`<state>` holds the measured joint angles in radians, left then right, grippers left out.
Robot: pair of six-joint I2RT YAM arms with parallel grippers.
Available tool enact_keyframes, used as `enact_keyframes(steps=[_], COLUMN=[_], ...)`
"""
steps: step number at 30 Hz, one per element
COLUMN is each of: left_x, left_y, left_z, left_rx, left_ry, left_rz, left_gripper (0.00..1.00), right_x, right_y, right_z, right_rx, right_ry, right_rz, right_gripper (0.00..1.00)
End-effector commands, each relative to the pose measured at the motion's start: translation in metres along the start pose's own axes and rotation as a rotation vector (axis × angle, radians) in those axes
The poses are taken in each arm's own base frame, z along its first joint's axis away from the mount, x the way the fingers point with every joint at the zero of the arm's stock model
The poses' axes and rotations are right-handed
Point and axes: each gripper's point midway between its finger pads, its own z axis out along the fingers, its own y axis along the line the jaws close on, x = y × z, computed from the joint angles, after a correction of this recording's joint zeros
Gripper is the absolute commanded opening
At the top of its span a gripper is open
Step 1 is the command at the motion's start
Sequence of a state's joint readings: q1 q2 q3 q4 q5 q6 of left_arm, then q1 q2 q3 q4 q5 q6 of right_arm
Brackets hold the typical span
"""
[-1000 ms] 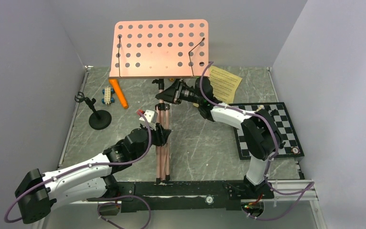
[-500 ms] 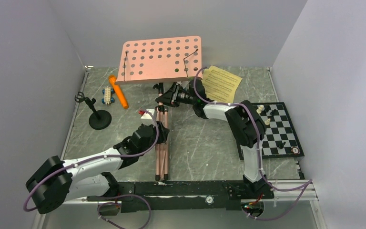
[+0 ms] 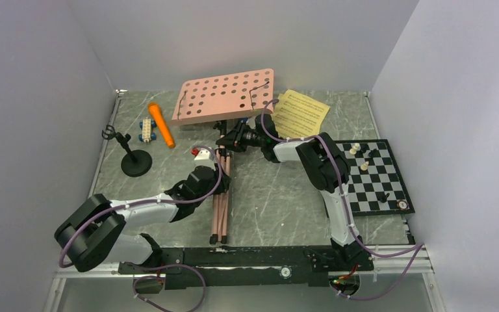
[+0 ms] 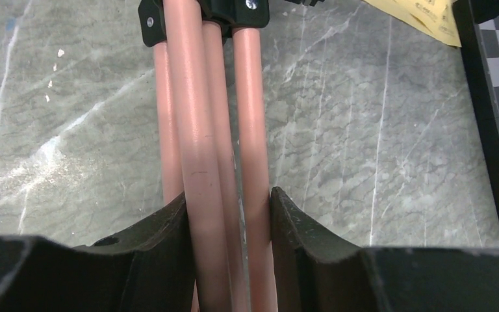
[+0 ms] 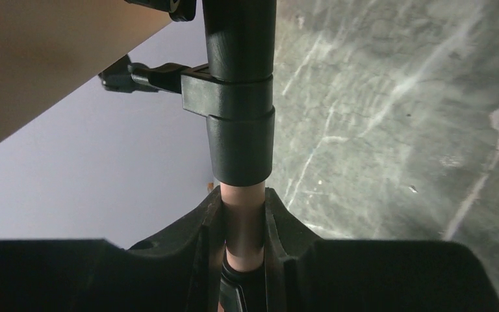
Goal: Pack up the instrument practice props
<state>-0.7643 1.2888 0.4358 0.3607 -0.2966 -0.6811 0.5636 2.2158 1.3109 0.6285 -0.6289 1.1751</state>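
Observation:
The pink hole-punched music stand (image 3: 224, 96) is tilted toward the back, its desk over the table's far middle and its folded tripod legs (image 3: 220, 201) running toward the near edge. My left gripper (image 3: 219, 181) is shut on the bundled pink legs (image 4: 198, 162). My right gripper (image 3: 224, 138) is shut on the stand's pink pole (image 5: 243, 221) just below a black collar (image 5: 240, 130). The yellow sheet-music pages (image 3: 302, 112) lie at the back right. The orange microphone (image 3: 160, 123) lies back left. The black mic stand (image 3: 133, 159) stands at the left.
A blue-and-white toy car lies next to the microphone. A black-and-white chessboard (image 3: 371, 179) with pieces sits at the right. White walls enclose the grey marble table (image 3: 279, 195).
The music stand has tipped back and lower; its desk looks smaller and flatter. Both arms have moved along with it, the left gripper coming down with the legs.

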Motion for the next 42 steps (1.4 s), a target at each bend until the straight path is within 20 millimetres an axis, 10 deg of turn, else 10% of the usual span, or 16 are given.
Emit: enact_keyframes(steps=[1,11,18,26,42], left_x=[-0.023,-0.003,0.007,0.008,0.003], left_y=[0.048,0.054,0.059,0.059,0.046], left_z=[0.012,0.02,0.023,0.023,0.023], left_rx=[-0.228,-0.235,-0.241,-0.233,-0.192], left_ry=[-0.105,-0.035,-0.003,0.002,0.011], left_rz=[0.095,0.087,0.065,0.053,0.037], left_gripper=[0.0,0.0,0.0,0.0,0.0], right_x=[-0.022,-0.023,-0.023,-0.022,0.029], right_y=[0.066,0.034,0.026,0.007,-0.039], right_z=[-0.004,-0.006,-0.012,-0.025,-0.111], right_rx=[-0.186,-0.121,-0.079,-0.036,0.281], right_ry=[-0.025,-0.03,-0.034,-0.048,-0.068], right_rz=[-0.187,-0.099,-0.063,-0.002,-0.079], right_gripper=[0.0,0.0,0.37,0.48,0.61])
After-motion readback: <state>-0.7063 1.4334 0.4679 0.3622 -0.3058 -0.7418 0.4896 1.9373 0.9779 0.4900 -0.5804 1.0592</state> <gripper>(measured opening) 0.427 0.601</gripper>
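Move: Both hands still grip the folded music stand; the tabletop it is going down to lies straight below them, about 6 cm under the left hand on the legs and 8 cm under the right on the upper pole. The black leg clamp sits about 7 cm ahead of the left hand. From the right hand, the pink desk is some 13 cm ahead, the sheet music 24 cm right and 9 cm ahead, and the orange microphone 20 cm left and 5 cm ahead. Lower the folded music stand with both grippers together, about 3.5 cm, tipping them slightly down. Then open the right fingers off the pole, dip a little more and back that hand off to the right, some 6 cm, drawing towards the base and rising at the end. Keep the left fingers around the legs, easing them slightly left before holding still. ##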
